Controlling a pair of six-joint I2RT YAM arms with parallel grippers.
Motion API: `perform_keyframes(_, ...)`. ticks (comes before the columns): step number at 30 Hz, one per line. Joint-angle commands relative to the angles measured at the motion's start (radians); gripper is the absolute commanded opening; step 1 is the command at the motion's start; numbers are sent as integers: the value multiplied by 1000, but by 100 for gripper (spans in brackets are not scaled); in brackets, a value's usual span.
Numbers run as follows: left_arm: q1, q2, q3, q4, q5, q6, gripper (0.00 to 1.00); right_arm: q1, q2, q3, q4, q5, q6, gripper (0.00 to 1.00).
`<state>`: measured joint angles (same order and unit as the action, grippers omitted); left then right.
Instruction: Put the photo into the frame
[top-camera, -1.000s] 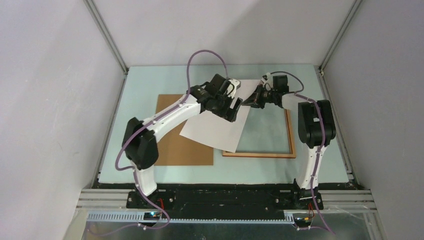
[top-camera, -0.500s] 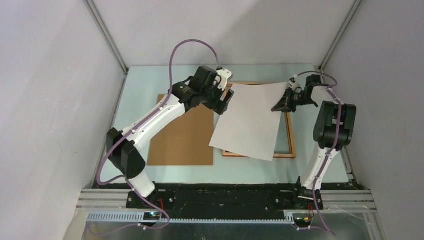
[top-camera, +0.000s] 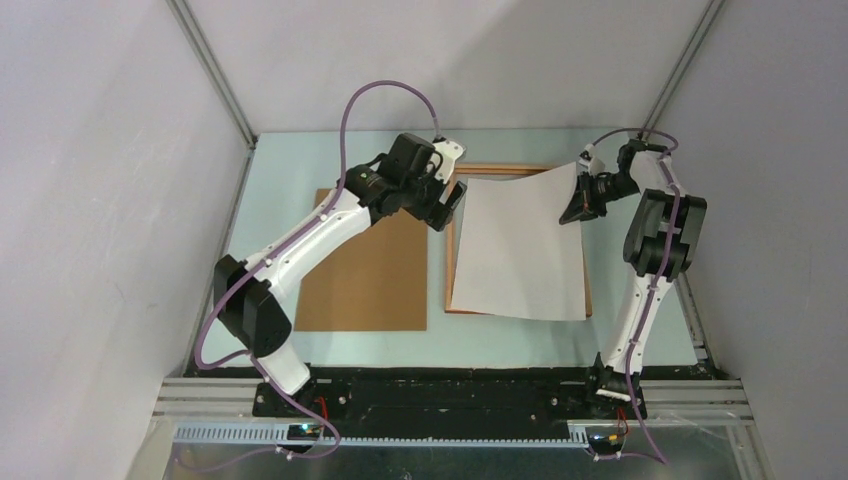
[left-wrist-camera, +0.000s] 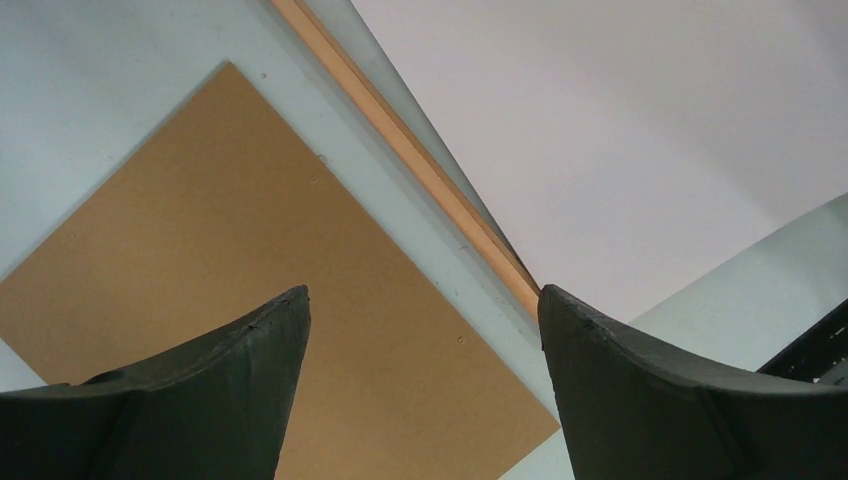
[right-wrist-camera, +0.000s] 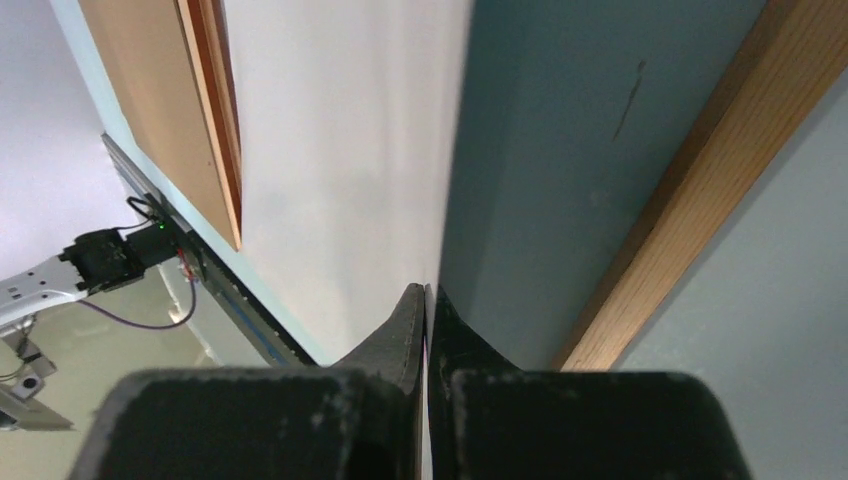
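The photo (top-camera: 518, 248) lies white back up over the frame (top-camera: 449, 262), covering most of it, with its far right corner lifted. My right gripper (top-camera: 580, 205) is shut on that corner; in the right wrist view its jaws (right-wrist-camera: 427, 292) pinch the sheet's edge, with the white photo (right-wrist-camera: 340, 150) on the left and the frame's moulding (right-wrist-camera: 680, 220) on the right. My left gripper (top-camera: 446, 204) hangs open by the frame's far left corner, holding nothing. In its own view the left gripper (left-wrist-camera: 422, 292) is above the board, with the frame (left-wrist-camera: 400, 140) and the photo (left-wrist-camera: 600, 130) beyond.
A flat brown backing board (top-camera: 365, 270) lies on the pale table (top-camera: 290, 170) just left of the frame, and shows in the left wrist view as the backing board (left-wrist-camera: 230, 230). White enclosure walls and metal rails close in on both sides and at the back.
The right gripper has pulled the photo to the right and turned it square over the frame. The left gripper drew back left off the sheet, then stayed put.
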<state>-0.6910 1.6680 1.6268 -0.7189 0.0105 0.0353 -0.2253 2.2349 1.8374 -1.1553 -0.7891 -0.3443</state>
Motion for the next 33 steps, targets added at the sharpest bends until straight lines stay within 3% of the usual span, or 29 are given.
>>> perform_keyframes(1, 5, -2, -12, 17, -7, 29, 88, 13, 48, 121, -98, 16, -81, 0)
perform_keyframes(23, 5, 16, -15, 18, -7, 44, 88, 81, 181, 348, -42, -1, -17, 0)
perform_keyframes(33, 5, 20, -16, 17, -6, 44, 88, 81, 183, 341, -27, 19, -14, 0)
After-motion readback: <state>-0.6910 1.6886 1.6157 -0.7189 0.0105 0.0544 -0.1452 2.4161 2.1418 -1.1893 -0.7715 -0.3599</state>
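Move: The right hand still pinches the blank-side-up photo by its raised right edge; the photo's middle lies some 12 cm to its left, 5 cm back and a little lower. The frame's middle is about 12 cm to the hand's left, roughly level with it and 6 cm below. The frame's right rail runs about 5 cm to the hand's right, its near rail some 21 cm back. From the left hand, the frame's middle is roughly 17 cm to the right, 1 cm ahead and 20 cm down. Keeping its pinch on the photo's raised right edge, the right hand draws the sheet forward about 5 cm, away from the frame's near rail, and partway through also eases roughly 2 cm left, rising a centimetre before sinking to just under its starting height. The wrist turns about 5 degrees counter-clockwise and tips slightly up, the fingers stay shut, and at the end the hand stops with the edge still held up above the frame. ##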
